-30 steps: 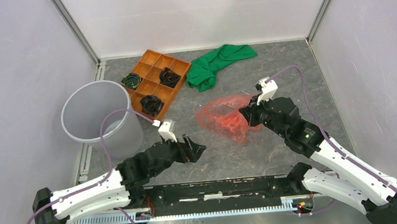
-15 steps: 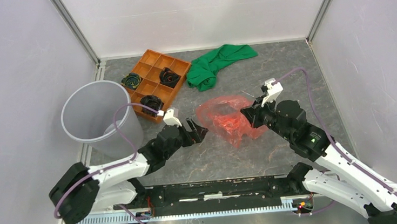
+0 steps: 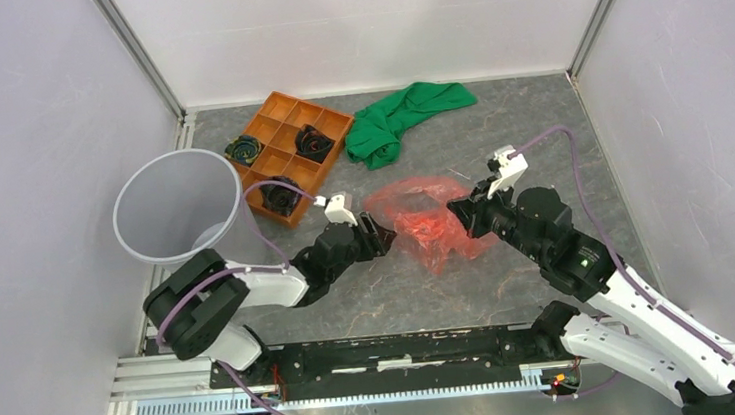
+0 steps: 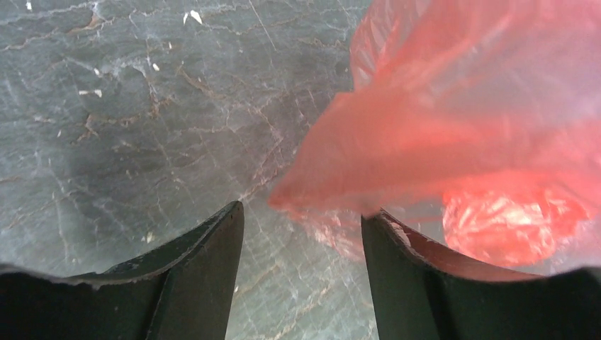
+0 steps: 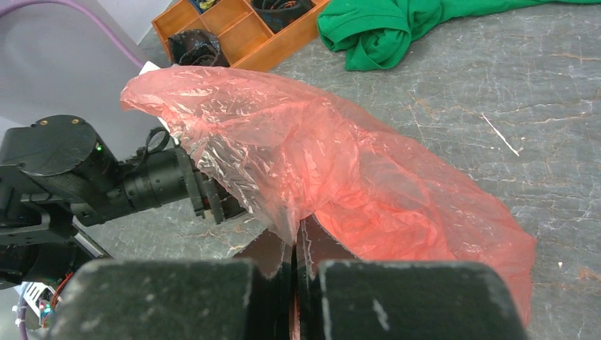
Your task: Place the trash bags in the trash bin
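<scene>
The trash bag (image 3: 423, 221) is a loose, crinkly red-pink sack in the middle of the table, lifted on its right side. My right gripper (image 3: 458, 214) is shut on a fold of the trash bag (image 5: 354, 163), pinching it between the right gripper's (image 5: 294, 241) closed fingers. My left gripper (image 3: 384, 236) is at the bag's left edge, open. In the left wrist view the trash bag's (image 4: 461, 120) lower edge hangs just beyond the tips of the left gripper (image 4: 301, 216), close to its right finger (image 4: 400, 269). The trash bin (image 3: 126, 224) stands upright at the left.
An orange compartment tray (image 3: 280, 110) holding dark items sits behind the bin, and a green cloth (image 3: 391, 120) lies at the back centre. The left arm (image 5: 106, 180) stretches low across the table between the bin and the bag. Walls close in the left, right and far sides.
The left arm has swung forward and to the right, bringing its gripper from the near table up to the bag's left edge. The right gripper has shifted slightly with the bag held.
</scene>
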Controlling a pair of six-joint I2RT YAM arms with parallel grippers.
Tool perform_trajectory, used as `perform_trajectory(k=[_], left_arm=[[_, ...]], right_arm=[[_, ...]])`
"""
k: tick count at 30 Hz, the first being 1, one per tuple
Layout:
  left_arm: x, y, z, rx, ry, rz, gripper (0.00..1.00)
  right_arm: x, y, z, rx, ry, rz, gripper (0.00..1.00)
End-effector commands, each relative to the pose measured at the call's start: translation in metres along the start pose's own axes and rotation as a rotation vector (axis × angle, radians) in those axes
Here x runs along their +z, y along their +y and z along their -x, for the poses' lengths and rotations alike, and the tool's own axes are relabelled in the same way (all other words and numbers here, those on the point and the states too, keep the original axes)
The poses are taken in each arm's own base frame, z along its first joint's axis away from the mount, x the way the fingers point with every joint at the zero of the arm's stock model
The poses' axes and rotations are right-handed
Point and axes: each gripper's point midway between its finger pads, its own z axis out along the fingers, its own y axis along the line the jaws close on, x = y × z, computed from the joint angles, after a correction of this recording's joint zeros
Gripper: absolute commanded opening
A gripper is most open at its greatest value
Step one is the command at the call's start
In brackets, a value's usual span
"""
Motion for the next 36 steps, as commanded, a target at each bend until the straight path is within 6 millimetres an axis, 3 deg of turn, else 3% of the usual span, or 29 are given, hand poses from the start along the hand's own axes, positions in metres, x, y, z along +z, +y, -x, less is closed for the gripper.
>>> perform_trajectory(k=[1,7,10,13,15,20,22,24,26,27,29,30,31,32,33,34,36], left_arm=[[0.019,-0.014,0.030,0.007,-0.128,-0.027,0.68],[0.032,-0.009,0.038,-0.011,-0.185,-0.036,0.62],[0.030,-0.020,0.041,-0.041,-0.211,-0.135,0.46],[0.026,-0.028,0.045,-0.042,-0.225,-0.186,0.16],[0.022,-0.024,0.046,-0.034,-0.215,-0.156,0.02],[0.008,-0.009,0.049,-0.015,-0.086,0.056,0.02],[-0.001,-0.012,0.069,-0.005,-0.052,0.145,0.02],[-0.007,-0.026,0.106,0.013,-0.040,0.163,0.02],[-0.014,-0.054,0.161,0.048,-0.063,0.135,0.02],[-0.018,-0.071,0.193,0.076,-0.082,0.110,0.02],[-0.034,-0.119,0.262,0.143,-0.146,0.038,0.02],[-0.052,-0.152,0.299,0.185,-0.196,-0.020,0.02],[-0.088,-0.202,0.345,0.218,-0.287,-0.135,0.02],[-0.103,-0.224,0.355,0.247,-0.294,-0.207,0.02],[-0.144,-0.262,0.380,0.272,-0.367,-0.337,0.02],[-0.171,-0.285,0.386,0.296,-0.398,-0.438,0.02],[-0.210,-0.306,0.385,0.329,-0.451,-0.567,0.02]], right_arm=[[-0.006,0.005,0.016,-0.001,-0.045,0.022,0.00],[-0.012,0.005,0.018,0.001,-0.053,0.021,0.00],[-0.015,0.006,0.016,0.002,-0.051,0.030,0.00],[-0.018,0.000,0.010,0.000,-0.050,0.013,0.00],[-0.020,-0.013,0.003,-0.015,-0.050,-0.041,0.00],[-0.014,-0.062,-0.021,-0.054,-0.017,-0.288,0.00],[-0.002,-0.071,-0.018,-0.062,-0.007,-0.356,0.01],[0.009,-0.072,0.009,-0.068,-0.025,-0.405,0.00],[0.025,-0.067,0.055,-0.097,-0.068,-0.420,0.00],[0.029,-0.061,0.091,-0.117,-0.117,-0.419,0.00],[0.030,-0.049,0.163,-0.159,-0.193,-0.445,0.00],[0.030,-0.038,0.197,-0.181,-0.227,-0.431,0.01],[0.018,-0.018,0.244,-0.180,-0.308,-0.385,0.01],[0.007,0.003,0.274,-0.202,-0.367,-0.304,0.00],[-0.009,0.023,0.303,-0.213,-0.448,-0.218,0.01],[-0.025,0.045,0.322,-0.233,-0.524,-0.118,0.00],[-0.052,0.070,0.334,-0.256,-0.631,0.026,0.00]])
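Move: The trash bag hangs from the right hand's shut fingers, its middle about 5 cm farther out, 4 cm to the left and 11 cm below that hand. From the open left hand the bag's middle is some 3 cm ahead, 7 cm right and 7 cm up. Also from the left hand, the trash bin is 35 cm left and 2 cm ahead, the wooden tray 22 cm ahead and 20 cm left, and the green cloth 27 cm ahead and 7 cm right. The left hand eases about 4 cm forward into the hanging trash bag and shuts its fingers on the near edge, then swings steeply up some 45 cm and a further 8 cm or so forward, its fingertips tilting up about 30 degrees. The right hand keeps its pinch on the bag throughout; it first dips roughly 5 cm and shifts a little to the right, then sweeps up nearly 30 cm and forward about 12 cm, turning somewhat clockwise and tipping its fingers up. ##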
